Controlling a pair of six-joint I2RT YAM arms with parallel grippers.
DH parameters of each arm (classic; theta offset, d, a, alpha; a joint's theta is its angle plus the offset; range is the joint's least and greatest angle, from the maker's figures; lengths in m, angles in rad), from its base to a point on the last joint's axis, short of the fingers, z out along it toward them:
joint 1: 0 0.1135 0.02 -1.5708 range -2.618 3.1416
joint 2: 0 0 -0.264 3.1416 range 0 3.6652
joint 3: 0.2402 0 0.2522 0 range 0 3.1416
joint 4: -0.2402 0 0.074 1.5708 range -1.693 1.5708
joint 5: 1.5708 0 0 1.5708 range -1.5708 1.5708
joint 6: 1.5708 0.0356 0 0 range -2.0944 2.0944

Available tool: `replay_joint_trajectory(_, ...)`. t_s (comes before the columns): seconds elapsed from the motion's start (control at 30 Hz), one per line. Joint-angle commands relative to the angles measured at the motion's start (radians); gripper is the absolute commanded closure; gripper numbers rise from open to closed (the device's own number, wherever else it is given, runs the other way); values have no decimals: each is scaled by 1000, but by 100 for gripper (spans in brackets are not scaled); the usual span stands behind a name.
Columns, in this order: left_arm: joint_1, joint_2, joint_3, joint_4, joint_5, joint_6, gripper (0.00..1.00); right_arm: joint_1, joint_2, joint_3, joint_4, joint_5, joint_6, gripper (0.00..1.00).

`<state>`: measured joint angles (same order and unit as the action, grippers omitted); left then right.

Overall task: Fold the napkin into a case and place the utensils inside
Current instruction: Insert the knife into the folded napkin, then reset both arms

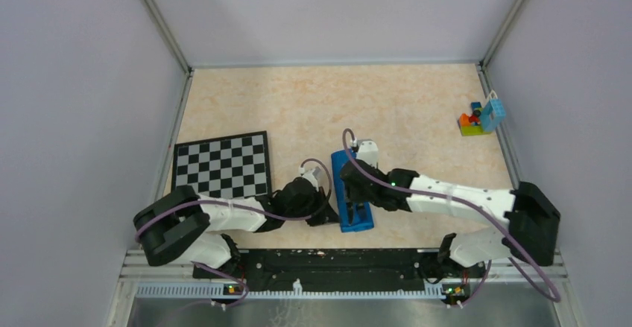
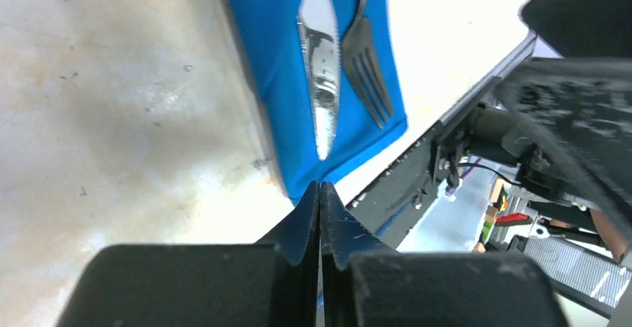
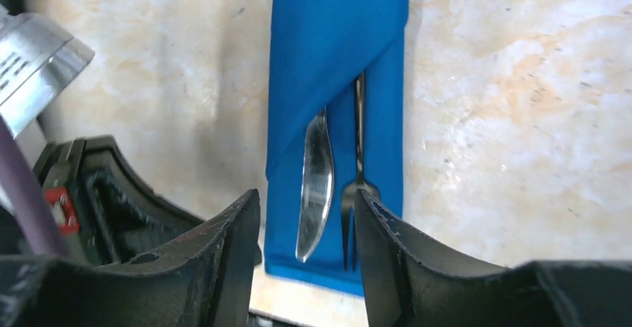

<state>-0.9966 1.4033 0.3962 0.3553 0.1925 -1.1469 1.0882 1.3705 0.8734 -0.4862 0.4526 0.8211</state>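
The napkin lies folded into a narrow blue case (image 1: 343, 169) (image 2: 276, 29) (image 3: 335, 36) on the table near its front edge. Both utensils sit tucked under its diagonal flap: a silver knife (image 2: 322, 81) (image 3: 317, 185) and, beside it, a thin dark fork (image 2: 367, 66) (image 3: 359, 141), their heads sticking out towards the near end. My right gripper (image 1: 356, 211) (image 3: 306, 193) hovers open above those heads, holding nothing. Just left of the case's near corner, my left gripper (image 1: 324, 215) (image 2: 320, 189) is shut and empty.
A black-and-white chessboard (image 1: 222, 164) lies beyond the left arm. Small colourful toy blocks (image 1: 481, 117) sit at the far right by the wall. The metal front rail (image 1: 343, 260) runs just below the case. Walls close in three sides.
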Motion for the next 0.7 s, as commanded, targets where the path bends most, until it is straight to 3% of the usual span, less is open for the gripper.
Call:
replay_joint_trajectory(0.0,-6,-135,54,-83,-23,42,96,-6,-202,75,-217,-11,-38,50)
replay_joint_trajectory(0.13,-6,-321,184,-271,-59,132,84,-13,-388,170,-400,81,-132,44)
replay_joint_trajectory(0.23,-4,-440,375,-514,-157,281,67,-12,-528,324,-490,141,-260,38)
replay_joint_trajectory(0.33,-4,-522,591,-656,-297,420,46,-13,-634,496,-475,182,-403,28)
replay_joint_trajectory(0.47,-4,-558,879,-770,-416,605,25,-12,-694,719,-385,191,-555,27)
replay_joint_trajectory(0.53,-3,-545,1017,-824,-474,685,5,-13,-679,815,-382,206,-604,26)
replay_joint_trajectory(0.67,-4,-524,1211,-848,-513,805,1,-13,-666,913,-338,228,-667,26)
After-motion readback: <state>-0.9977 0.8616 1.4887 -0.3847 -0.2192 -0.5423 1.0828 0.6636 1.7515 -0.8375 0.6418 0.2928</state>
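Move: The knife lies tucked in the folded napkin, its middle about 2 cm ahead of the right hand, 1 cm to its left and some 6 cm below. The fork is beside it, roughly 1 cm ahead of that hand and 2 cm to its right; the napkin's middle is about 3 cm ahead, level sideways. From the left hand the knife is about 7 cm ahead, 3 cm to the right and 2 cm lower, the napkin's middle about 8 cm ahead and 4 cm right. Both hands, already clear of the knife, pull away from the napkin in one fast, speeding climb: the left goes up almost 50 cm and drifts left late, its shut fingers opening wide. The right rises some 45 cm while swinging out to its right by about half that and slightly back, its half-open fingers spreading further, and both wrists tip up strongly so the fingers swing from pointing down towards level or above. ##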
